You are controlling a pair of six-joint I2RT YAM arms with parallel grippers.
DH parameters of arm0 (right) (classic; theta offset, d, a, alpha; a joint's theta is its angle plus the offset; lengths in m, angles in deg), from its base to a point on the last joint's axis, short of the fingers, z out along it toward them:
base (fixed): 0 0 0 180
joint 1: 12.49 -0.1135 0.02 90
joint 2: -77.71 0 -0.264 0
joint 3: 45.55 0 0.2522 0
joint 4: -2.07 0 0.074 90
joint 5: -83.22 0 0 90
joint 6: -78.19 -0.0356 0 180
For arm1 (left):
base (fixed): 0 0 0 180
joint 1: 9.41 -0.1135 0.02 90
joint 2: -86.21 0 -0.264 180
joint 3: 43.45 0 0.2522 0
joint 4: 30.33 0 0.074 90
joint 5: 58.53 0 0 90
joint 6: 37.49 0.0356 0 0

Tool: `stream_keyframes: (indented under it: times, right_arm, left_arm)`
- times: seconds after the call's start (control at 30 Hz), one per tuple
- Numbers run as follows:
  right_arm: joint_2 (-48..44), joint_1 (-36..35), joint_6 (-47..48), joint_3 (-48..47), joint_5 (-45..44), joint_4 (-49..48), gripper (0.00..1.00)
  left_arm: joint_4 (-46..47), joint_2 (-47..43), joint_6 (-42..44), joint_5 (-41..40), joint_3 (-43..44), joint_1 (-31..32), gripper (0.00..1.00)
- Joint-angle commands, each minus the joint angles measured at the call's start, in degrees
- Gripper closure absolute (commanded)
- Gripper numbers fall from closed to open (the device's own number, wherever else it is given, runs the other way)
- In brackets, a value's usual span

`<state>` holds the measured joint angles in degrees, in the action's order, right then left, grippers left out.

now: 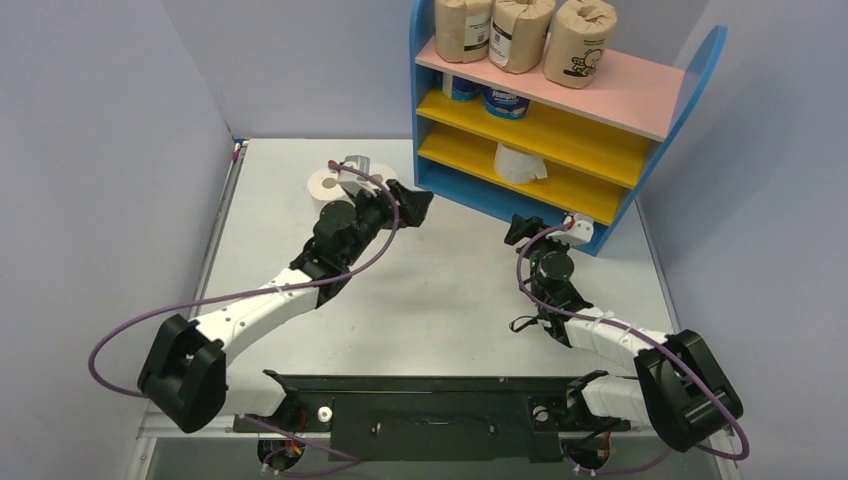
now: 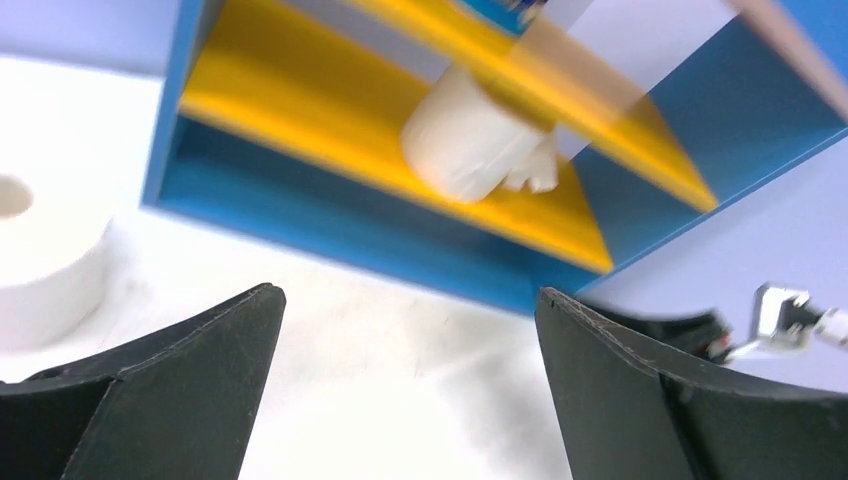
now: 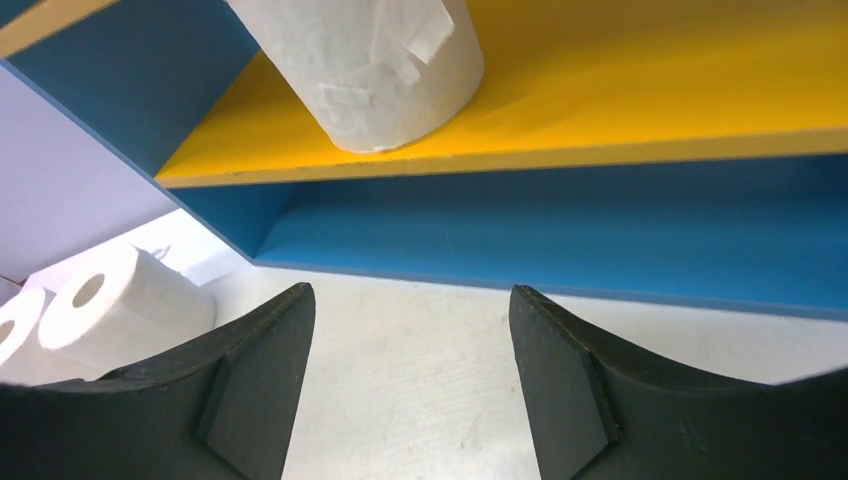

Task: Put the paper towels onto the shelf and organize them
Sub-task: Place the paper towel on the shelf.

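Note:
The shelf [image 1: 690,92] stands at the back right. Three brown-wrapped paper towels [image 1: 520,35] stand on its pink top, and two blue-and-white ones [image 1: 505,100] sit on the upper yellow board. A plain white roll [image 1: 518,163] [image 3: 380,70] [image 2: 470,145] stands on the lower yellow board. Two white rolls [image 1: 325,186] [image 3: 120,305] stand on the table left of the shelf. My left gripper [image 1: 415,205] [image 2: 405,295] is open and empty just left of the shelf's foot. My right gripper [image 1: 520,230] [image 3: 410,292] is open and empty in front of the shelf's blue base.
The grey table [image 1: 450,290] is walled by pale blue panels on the left and at the back. The shelf's right side panel [image 1: 700,70] stands near the table's right edge. A black mounting rail [image 1: 430,400] runs along the near edge between the arm bases.

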<state>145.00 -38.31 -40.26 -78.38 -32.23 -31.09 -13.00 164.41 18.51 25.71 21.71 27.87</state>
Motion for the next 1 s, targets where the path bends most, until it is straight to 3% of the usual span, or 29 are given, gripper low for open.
stream_keyframes:
  times: [0.0,0.17,0.4,0.97]
  right_arm:
    - [4.5,1.3,4.7,-4.6,-1.3,-11.8,0.34]
    - [9.0,3.2,9.0,-8.2,2.4,-15.6,0.33]
    - [16.7,6.8,10.8,-12.7,9.0,-19.1,0.33]
    - [27.9,9.0,12.4,-22.8,14.5,-16.1,0.34]
  left_arm:
    - [-11.0,-9.7,-2.4,-0.2,-6.9,-1.7,0.04]
    - [-12.3,-21.2,-3.2,-0.9,-15.6,-2.3,0.04]
    - [-16.5,-29.6,-3.6,0.5,-18.5,-2.4,0.04]
    - [-17.3,-32.5,-3.5,1.9,-20.1,-2.4,0.04]
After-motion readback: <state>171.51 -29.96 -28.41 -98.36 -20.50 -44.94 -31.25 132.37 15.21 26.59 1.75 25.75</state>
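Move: The paper towel on the lower yellow shelf stands about 19 cm ahead of the right hand, 2 cm left and some 5 cm above. From that hand, the blue-wrapped roll one shelf up is about 20 cm ahead, 3 cm left and 21 cm higher; the nearer white roll on the table is roughly 15 cm ahead, 34 cm left and 10 cm lower. From the left hand, the shelved paper towel lies about 18 cm ahead, 23 cm right and 7 cm lower. Right hand, open, reaches 11 cm forward towards the shelved paper towel, tipping up; left withdraws 12 cm back-left, sinking. ##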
